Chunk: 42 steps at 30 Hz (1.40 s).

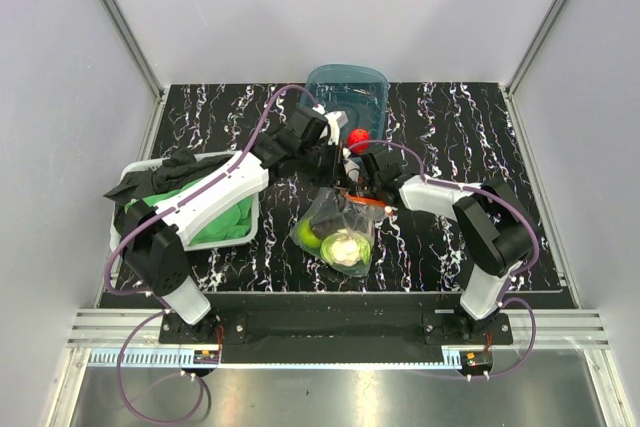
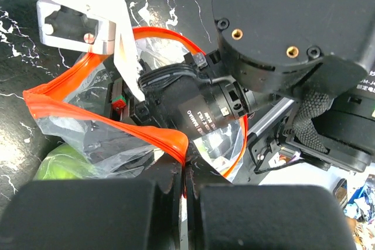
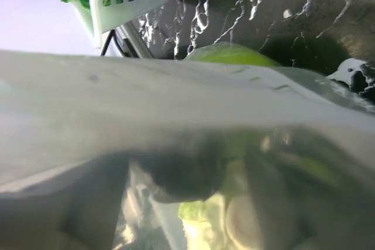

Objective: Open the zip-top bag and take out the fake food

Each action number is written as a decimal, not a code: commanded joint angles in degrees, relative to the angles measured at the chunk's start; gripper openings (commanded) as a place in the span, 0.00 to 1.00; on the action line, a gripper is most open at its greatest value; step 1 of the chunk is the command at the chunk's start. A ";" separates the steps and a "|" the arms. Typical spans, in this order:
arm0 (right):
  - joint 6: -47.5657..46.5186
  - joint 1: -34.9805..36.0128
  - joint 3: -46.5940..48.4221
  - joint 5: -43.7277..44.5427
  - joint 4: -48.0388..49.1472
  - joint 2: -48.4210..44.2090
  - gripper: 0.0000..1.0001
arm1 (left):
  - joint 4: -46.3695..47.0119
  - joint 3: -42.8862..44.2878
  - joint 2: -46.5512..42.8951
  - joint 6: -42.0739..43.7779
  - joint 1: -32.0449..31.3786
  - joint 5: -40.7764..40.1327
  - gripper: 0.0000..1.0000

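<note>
The clear zip-top bag (image 1: 340,232) lies mid-table, its orange-red zip strip (image 2: 105,118) pulled open. My left gripper (image 2: 185,171) is shut on that strip at the near side of the mouth. My right gripper (image 1: 365,184) reaches into the mouth. In the right wrist view its fingers (image 3: 88,203) stand apart inside the blurred plastic, with a small dark piece (image 3: 181,168) between them. The cauliflower (image 1: 347,247) and a green apple (image 1: 308,237) are in the bag. A red berry piece (image 1: 357,137) lies at the near edge of the teal tub (image 1: 347,92).
A white basket (image 1: 140,169) holding a green cloth (image 1: 215,217) stands at the left, under my left arm. The teal tub stands at the back centre. Grey walls close in the black marbled table (image 1: 460,127) on three sides.
</note>
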 commanded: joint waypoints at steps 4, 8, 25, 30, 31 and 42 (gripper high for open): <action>1.15 1.33 1.39 1.20 -0.50 -1.77 0.57 | 3.21 1.01 -1.29 1.12 -0.19 -1.21 0.00; 2.12 -0.77 0.16 3.66 -0.94 -4.76 0.47 | 3.30 -4.51 -4.80 1.29 -0.10 -2.79 0.00; -11.50 -4.12 11.40 15.44 -26.78 -16.81 0.31 | 3.30 -15.61 -16.85 1.73 0.34 -4.55 0.00; -10.28 -4.12 17.82 12.90 -31.17 -16.11 0.28 | 3.30 -16.40 -18.35 1.12 0.60 -5.69 0.00; -9.93 -4.12 18.08 12.11 -31.35 -16.11 0.28 | 3.38 -16.31 -18.52 1.03 0.60 -5.87 0.00; -10.99 1.68 21.24 20.62 -32.76 -11.73 0.28 | 4.96 -7.44 -12.73 0.94 -0.71 2.13 0.00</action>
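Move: The avocado lies in the bag almost between the right hand's open fingers, about 1 cm farther left and 1 cm lower. From that hand, the cauliflower is some 8 cm back, 1 cm right and 4 cm below; the green apple is about 5 cm back, 8 cm left and 4 cm below. The tomato in the blue bin stands roughly 20 cm ahead and 4 cm right. From the left hand, the avocado is about 5 cm back and 11 cm below. Closing part-way, the right fingers pinch the avocado inside the bag, then the hand carries it some 9 cm up towards the mouth and about 5 cm right, slightly forward, dipping its fingertips and rolling. The left hand keeps the orange zip rim pinched, drawing it about 5 cm left and 4 cm back before easing up and a little right. ##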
